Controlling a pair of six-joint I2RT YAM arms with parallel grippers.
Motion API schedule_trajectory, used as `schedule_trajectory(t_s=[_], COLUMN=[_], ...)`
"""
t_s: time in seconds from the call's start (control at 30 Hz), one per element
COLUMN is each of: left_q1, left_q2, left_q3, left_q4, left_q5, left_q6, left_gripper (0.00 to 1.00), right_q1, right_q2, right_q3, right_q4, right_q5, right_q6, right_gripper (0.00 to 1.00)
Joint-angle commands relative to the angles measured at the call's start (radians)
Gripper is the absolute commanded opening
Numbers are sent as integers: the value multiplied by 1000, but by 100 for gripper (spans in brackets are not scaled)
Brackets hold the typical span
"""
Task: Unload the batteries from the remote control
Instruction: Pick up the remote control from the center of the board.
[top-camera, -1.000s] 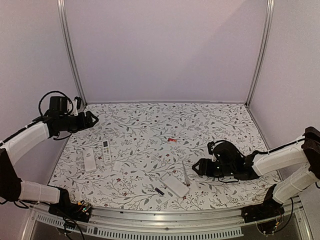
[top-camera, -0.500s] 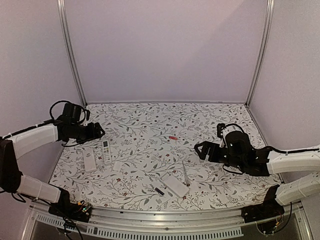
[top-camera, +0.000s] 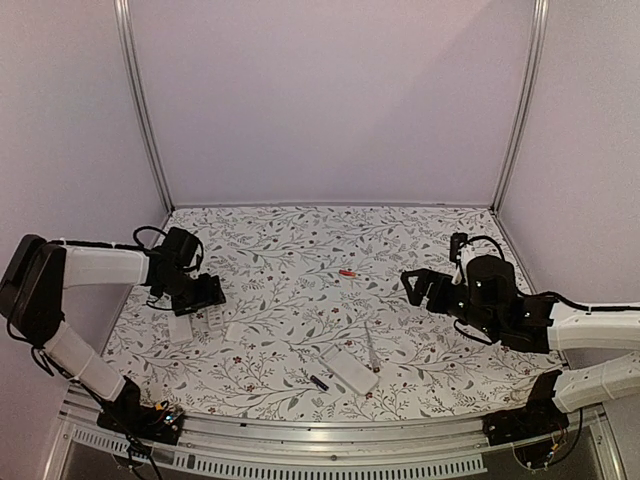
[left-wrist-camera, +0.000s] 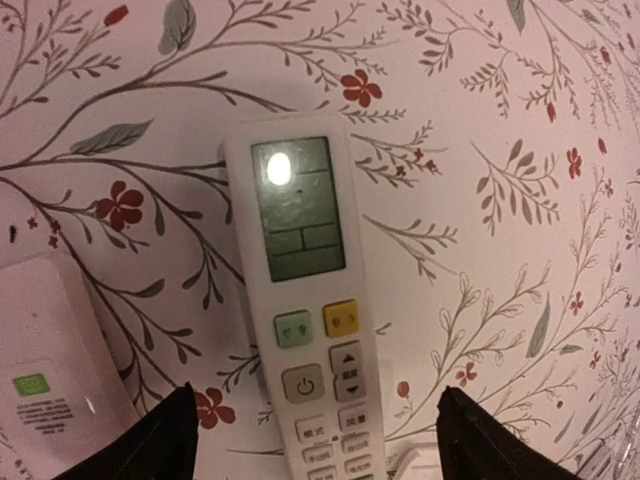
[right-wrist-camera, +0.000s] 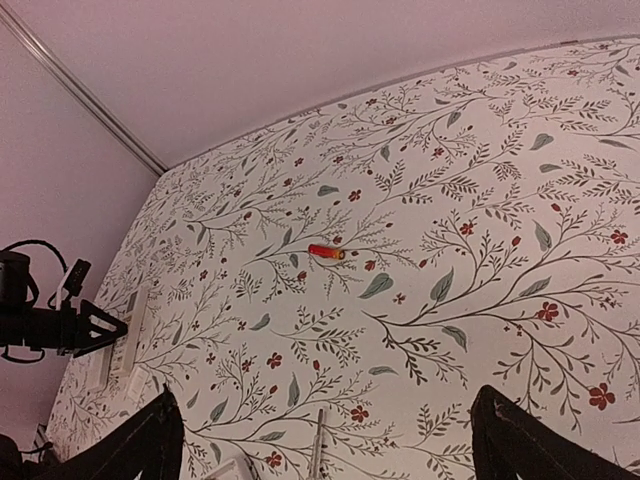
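A red battery (top-camera: 346, 272) lies alone mid-table and also shows in the right wrist view (right-wrist-camera: 326, 252). A dark battery (top-camera: 319, 382) rests beside a white remote control (top-camera: 349, 369) near the front. My left gripper (top-camera: 206, 294) hangs open over a second remote control (left-wrist-camera: 310, 330), face up with its display and buttons showing, one finger on each side and not touching it. A third remote (left-wrist-camera: 50, 380) lies just left of it. My right gripper (top-camera: 411, 287) is open and empty, raised right of the red battery, with its jaws (right-wrist-camera: 330, 450) far apart.
A long thin stick tool (top-camera: 371, 345) lies right of the front remote. A small white flat piece (top-camera: 233, 331) sits near the left remotes. Walls and metal posts close in the floral table (top-camera: 300, 240) at back and sides.
My left arm came down and to the right, over the two left remotes. My right arm swung back from the front remote toward the rear right, and its jaws opened wide.
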Motion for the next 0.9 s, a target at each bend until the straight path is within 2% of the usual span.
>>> schedule_trajectory(t_s=[0.0,0.2,0.3,0.87], left_q1=[-9,-11,-11,-9], left_q2=[39,84,100,127], left_q3=[28,58,67,118], left_q4=[-19,-31,-35,-110], left_q5=[-21,-50,-54,-136], left_q6=[-14,-1,2,32], left_gripper=[79,59,54,47], right_q1=[-3,-3,-4,-4], right_q2=[30,57,64,79], right_q3=[-9,-6,-5,-14], right_q4=[7,17,17,22], right_q5=[27,28,25,26], right_q6=[3,4,9,24], right_gripper=[99,99,99,99])
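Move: The remote control with the screen lies beneath the left hand's open fingers, its middle about 2 cm ahead, in line sideways and 2 cm down. On the same level, the white case is about 9 cm left and 3 cm back of the hand, and the small battery cover about 5 cm right and 6 cm back. From the right hand that remote is roughly 47 cm left, 6 cm ahead and 16 cm down. The left hand settles about 1.5 cm down astride the remote's button area while its wide-open fingers close to about half, coming in on both long sides, and it edges some 1 cm forward. Then it shifts about 1.5 cm left towards the white case, rolling its left side up nearly 10 degrees, as the empty, open right hand sinks 2 cm in free air. ##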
